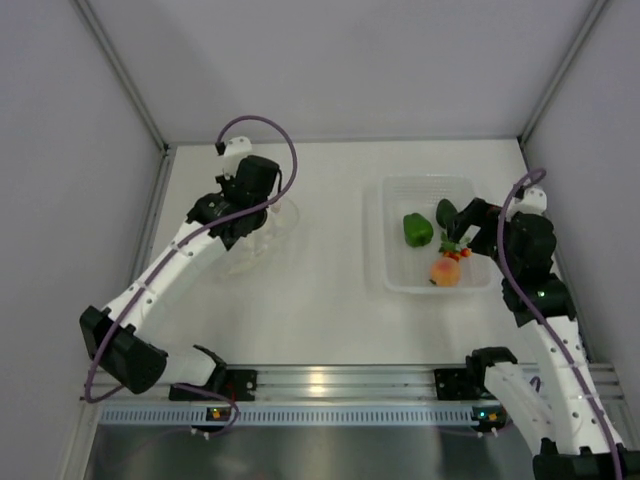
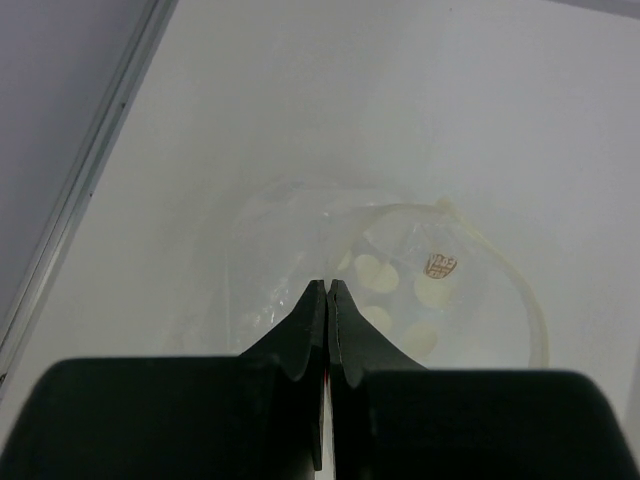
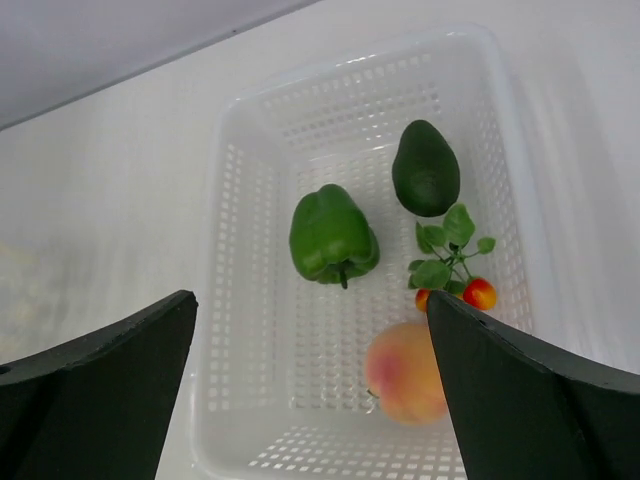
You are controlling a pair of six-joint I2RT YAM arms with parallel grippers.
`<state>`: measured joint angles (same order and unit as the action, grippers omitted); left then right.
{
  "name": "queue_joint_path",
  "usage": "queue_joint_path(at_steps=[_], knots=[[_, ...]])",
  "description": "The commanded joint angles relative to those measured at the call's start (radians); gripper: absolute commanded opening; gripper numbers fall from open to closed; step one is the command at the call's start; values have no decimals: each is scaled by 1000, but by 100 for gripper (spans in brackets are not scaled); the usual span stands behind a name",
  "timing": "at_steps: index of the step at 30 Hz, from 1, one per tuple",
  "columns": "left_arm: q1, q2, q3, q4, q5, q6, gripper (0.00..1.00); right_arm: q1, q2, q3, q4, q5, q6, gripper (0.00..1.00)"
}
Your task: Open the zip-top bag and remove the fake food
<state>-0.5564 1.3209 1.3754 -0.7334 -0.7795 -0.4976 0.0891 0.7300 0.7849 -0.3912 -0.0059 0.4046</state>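
Observation:
The zip-top bag [image 1: 268, 232] [image 2: 300, 230] is a clear, wrinkled film at the far left of the table. It holds no food that I can see. My left gripper [image 1: 243, 222] [image 2: 327, 285] is shut, its tips in the air above the bag. The fake food lies in a white perforated basket [image 1: 425, 182] [image 3: 240, 150]: a green pepper [image 1: 418, 230] [image 3: 332, 236], a dark avocado [image 1: 446, 212] [image 3: 426, 168], a peach [image 1: 445, 272] [image 3: 405, 372] and small red tomatoes on a sprig [image 1: 452, 250] [image 3: 478, 293]. My right gripper [image 1: 460, 237] [image 3: 310, 300] hangs wide open over the basket, holding nothing.
Grey walls with metal rails enclose the white table on the left, back and right. The basket stands close to the right wall. Both arm bases sit on the rail at the near edge.

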Motion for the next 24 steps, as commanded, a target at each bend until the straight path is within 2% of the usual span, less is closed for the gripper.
queue_joint_path(at_steps=[1,4,5,7,8,9,10,13,14,15,19,20,24], knots=[[3,69,28,-8,39,-2,0,-3,-98,-4,-77,-89,23,99],[3,119,24,2,94,-71,1,-3,-183,-4,-106,-149,43,99],[1,142,25,2,142,-87,5,-3,-202,-1,-110,-187,43,99],[-2,161,21,29,202,-101,33,-3,-245,16,-138,-219,37,100],[-4,166,19,38,232,-111,53,-3,-256,25,-153,-233,21,99],[-8,161,19,43,261,-122,70,-3,-267,49,-172,-230,10,99],[-10,156,14,57,275,-130,77,-3,-279,63,-187,-229,-4,100],[-10,101,14,63,293,-133,84,-2,-284,108,-247,-198,-56,100],[-11,81,8,62,293,-130,94,0,-284,115,-270,-162,-72,99],[-10,61,2,60,289,-127,98,4,-284,128,-276,-131,-76,99],[-10,-127,-77,58,209,-95,98,95,-268,161,-311,73,-134,99],[-10,-167,-96,58,192,-88,98,142,-264,181,-319,168,-148,99],[-10,-351,-246,55,161,-39,98,234,-247,231,-366,329,-177,99]])
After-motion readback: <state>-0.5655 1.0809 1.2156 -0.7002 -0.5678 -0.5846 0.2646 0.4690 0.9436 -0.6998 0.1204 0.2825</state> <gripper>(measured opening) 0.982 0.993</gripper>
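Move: The shut left gripper still holds the emptied bag. The clear patch of table for it lies about 6 cm to that hand's right, 1 cm ahead and 22 cm below; the tray's middle is some 43 cm right and 5 cm ahead. From the right hand the patch is about 39 cm left, 7 cm ahead and 19 cm down, while the tray's middle lies 11 cm ahead, 3 cm left and the tomatoes 7 cm ahead, 1 cm right. Swing the left gripper quickly down about 7 cm and right some 6 cm towards the clear table patch, open the fingers wide on the way to let go of the bag, then draw back, up and left, the hand's left side dipping about 15 degrees. Meanwhile take the open, empty right gripper back about 8 cm and up, away from the tray. ##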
